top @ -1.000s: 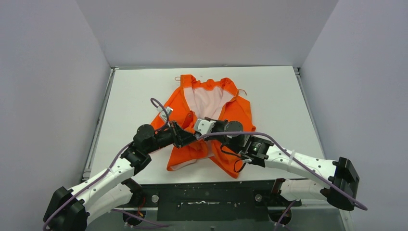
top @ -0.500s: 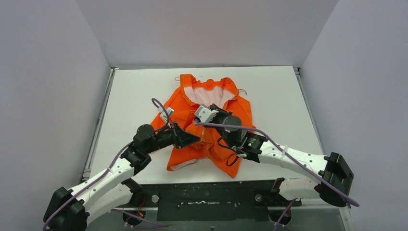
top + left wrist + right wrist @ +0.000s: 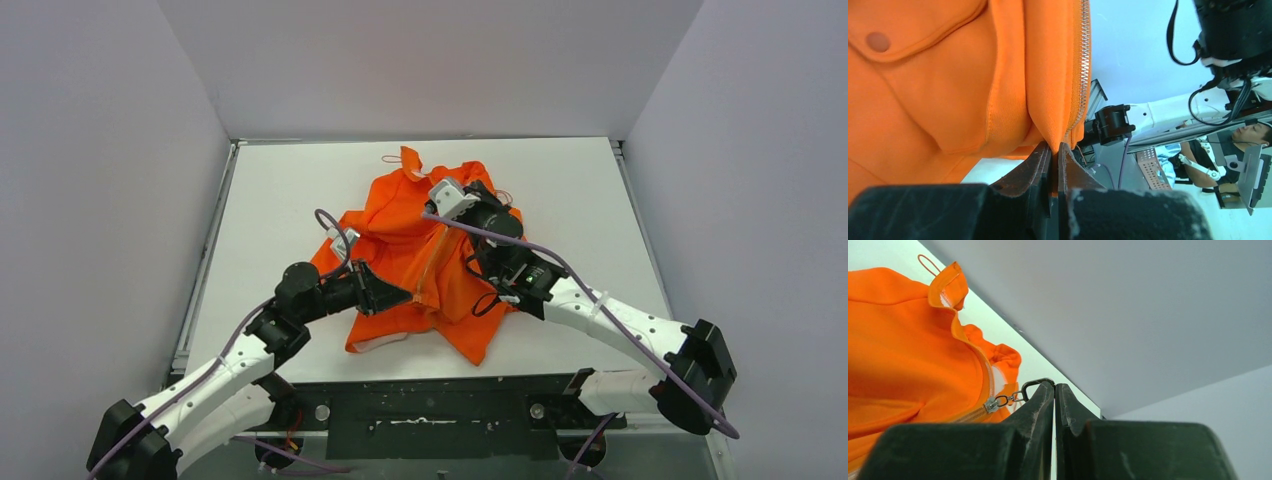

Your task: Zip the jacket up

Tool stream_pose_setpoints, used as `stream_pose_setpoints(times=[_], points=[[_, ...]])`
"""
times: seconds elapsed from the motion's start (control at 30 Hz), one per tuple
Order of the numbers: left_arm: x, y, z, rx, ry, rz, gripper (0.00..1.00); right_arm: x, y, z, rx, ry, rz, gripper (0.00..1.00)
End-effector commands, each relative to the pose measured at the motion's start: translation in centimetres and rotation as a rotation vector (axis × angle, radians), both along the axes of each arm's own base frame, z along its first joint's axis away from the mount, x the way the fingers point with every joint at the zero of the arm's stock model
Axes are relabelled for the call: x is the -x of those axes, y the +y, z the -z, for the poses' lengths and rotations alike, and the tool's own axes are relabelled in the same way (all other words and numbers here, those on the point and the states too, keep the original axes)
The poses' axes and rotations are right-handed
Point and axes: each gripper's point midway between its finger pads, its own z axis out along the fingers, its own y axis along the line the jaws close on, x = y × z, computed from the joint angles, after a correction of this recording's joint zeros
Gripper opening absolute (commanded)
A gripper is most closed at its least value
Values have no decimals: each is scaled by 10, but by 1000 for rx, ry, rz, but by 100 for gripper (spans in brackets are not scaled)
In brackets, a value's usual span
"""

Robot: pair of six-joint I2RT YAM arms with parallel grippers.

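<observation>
The orange jacket [image 3: 395, 245] lies crumpled mid-table, its front pulled together along the zipper [image 3: 433, 262]. My left gripper [image 3: 408, 293] is shut on the jacket's bottom hem beside the zipper's lower end; in the left wrist view [image 3: 1054, 148] orange cloth is pinched between the jaws and the zipper teeth [image 3: 1082, 65] run upward. My right gripper [image 3: 446, 216] is near the jacket's upper chest. In the right wrist view [image 3: 1054, 386] it is shut on the dark zipper pull ring [image 3: 1034, 387], linked to the silver slider [image 3: 991, 404]. The collar [image 3: 948, 286] stands beyond.
White table [image 3: 270, 200] enclosed by grey walls on three sides, with a raised rim at the left [image 3: 208, 250] and right [image 3: 640, 230]. A black metal rail [image 3: 430, 405] with the arm bases runs along the near edge. The right arm [image 3: 1173, 112] crosses the left wrist view.
My right gripper has moved toward the far side, drawing the zipper pull up the jacket. The pale lining seen earlier is now covered by orange front. The left gripper has kept its hold.
</observation>
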Motion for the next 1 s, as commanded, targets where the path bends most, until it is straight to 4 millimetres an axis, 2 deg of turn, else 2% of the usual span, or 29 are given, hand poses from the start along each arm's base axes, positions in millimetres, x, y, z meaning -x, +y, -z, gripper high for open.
stream_pose_setpoints(times=[0.0, 0.2, 0.43, 0.63, 0.8, 0.97], points=[[13, 4, 19, -59, 44, 32, 0, -11, -56, -91, -151, -204, 210, 0], [11, 10, 40, -106, 107, -12, 0, -22, -89, -119, -152, -244, 280, 0], [13, 19, 67, -145, 196, -69, 0, -41, -131, -141, -170, -267, 352, 0], [8, 29, 75, -176, 227, -146, 0, -61, -174, -154, -191, -278, 429, 0], [5, 34, 76, -186, 228, -182, 0, -79, -207, -159, -191, -270, 488, 0], [6, 39, 79, -202, 240, -201, 0, -95, -249, -153, -211, -250, 562, 0]])
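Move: The right hand already grips the ring of the zip pull; the slider hangs about 4 cm to its left, 2 cm back and 4 cm lower. From this hand the jacket's left collar corner is some 20 cm ahead, 12 cm left and 20 cm lower, the pinched foot of the zip about 17 cm back, 9 cm left and 8 cm lower. From the left hand, holding that foot, the slider lies roughly 14 cm ahead, 5 cm right and 5 cm higher. Sweeping to the right, forward and upward, about 19 cm sideways and 11 cm out, the right hand keeps the pull ring pinched, draws the slider along the zip away from the left hand, and turns some 25 degrees clockwise; its rise is mostly in the first half. The left hand keeps its pinch on the zip's foot while sinking about 5 cm and easing a little left, turning slightly counter-clockwise. ##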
